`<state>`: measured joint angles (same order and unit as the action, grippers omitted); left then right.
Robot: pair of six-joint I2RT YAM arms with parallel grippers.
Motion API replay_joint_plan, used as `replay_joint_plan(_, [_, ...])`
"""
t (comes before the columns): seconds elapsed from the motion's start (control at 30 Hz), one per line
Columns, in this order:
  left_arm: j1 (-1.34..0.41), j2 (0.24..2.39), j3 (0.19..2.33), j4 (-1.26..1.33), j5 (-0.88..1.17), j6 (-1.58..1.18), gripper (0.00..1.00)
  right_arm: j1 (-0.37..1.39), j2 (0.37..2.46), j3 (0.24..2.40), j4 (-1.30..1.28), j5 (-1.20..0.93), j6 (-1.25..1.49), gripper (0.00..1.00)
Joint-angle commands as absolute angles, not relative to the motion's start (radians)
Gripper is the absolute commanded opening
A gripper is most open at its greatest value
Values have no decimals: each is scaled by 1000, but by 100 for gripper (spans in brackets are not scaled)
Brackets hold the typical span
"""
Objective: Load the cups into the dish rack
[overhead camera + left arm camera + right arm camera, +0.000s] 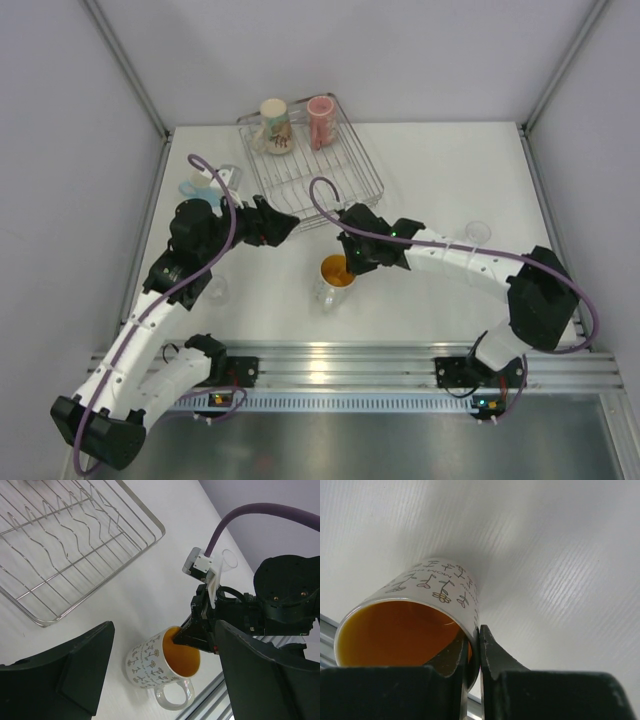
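The dish rack [312, 178] of silver wire sits at the back centre, and in the left wrist view the dish rack [75, 540] fills the upper left. A cream cup [275, 125] and a pink cup [321, 120] stand in its far end. A pale flowered mug [332, 288] with an orange inside stands on the table in front of the rack. My right gripper [351, 264] is shut on the mug [435, 587] at its rim, one finger inside and one outside [479, 635]. My left gripper [286, 226] hangs open by the rack's near left corner, apart from the mug [150, 662].
A light blue cup [196, 186] lies left of the rack beside the left arm. One clear glass tumbler [478, 232] stands at the right, seen as the tumbler [231, 560] from the left wrist. Another faint glass [217, 290] sits near the left arm. The metal rail [340, 365] bounds the near edge.
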<state>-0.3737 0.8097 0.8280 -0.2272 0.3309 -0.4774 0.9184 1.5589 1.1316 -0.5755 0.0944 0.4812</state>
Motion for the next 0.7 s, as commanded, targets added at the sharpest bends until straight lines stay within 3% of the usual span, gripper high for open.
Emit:
replay_joint_plan(0.0, [-370, 798, 833, -158, 393, -483, 87, 931, 1476, 1128, -517, 158, 502, 0])
replay_joint_plan(0.27, [-370, 827, 883, -160, 511, -538, 85, 930, 1240, 1066, -433, 314, 522, 0])
replay_joint_plan(0.5, [-371, 899, 893, 33, 771, -751, 85, 916, 892, 913, -79, 523, 421, 0])
replay_joint_plan(0.67, [-373, 945, 899, 112, 790, -845, 85, 911, 763, 849, 162, 577, 319, 0])
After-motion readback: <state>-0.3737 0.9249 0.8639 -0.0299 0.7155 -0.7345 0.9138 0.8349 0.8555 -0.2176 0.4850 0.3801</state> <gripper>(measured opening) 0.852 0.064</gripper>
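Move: The right hand is shut on the right side of the orange-lined cup's rim, the cup's middle about 4 cm left, 1 cm back and 4 cm below. The open left gripper is roughly 15 cm left, 3 cm ahead and 18 cm higher; the dish rack's middle is some 30 cm ahead and 10 cm left. From the left hand the cup is about 11 cm right, 4 cm back and 22 cm down, with the rack's middle 27 cm ahead and 5 cm right. Keeping its pinch on the rim, the right hand starts gently and then rises fast, about 19 cm up and 9 cm to the right, while its fingers swing up from steeply down by some 40 degrees so that the cup's base comes round towards the left gripper. The left hand, still wide open, eases right, up and a little back towards the cup, turning clockwise and dipping its left side as it goes. ##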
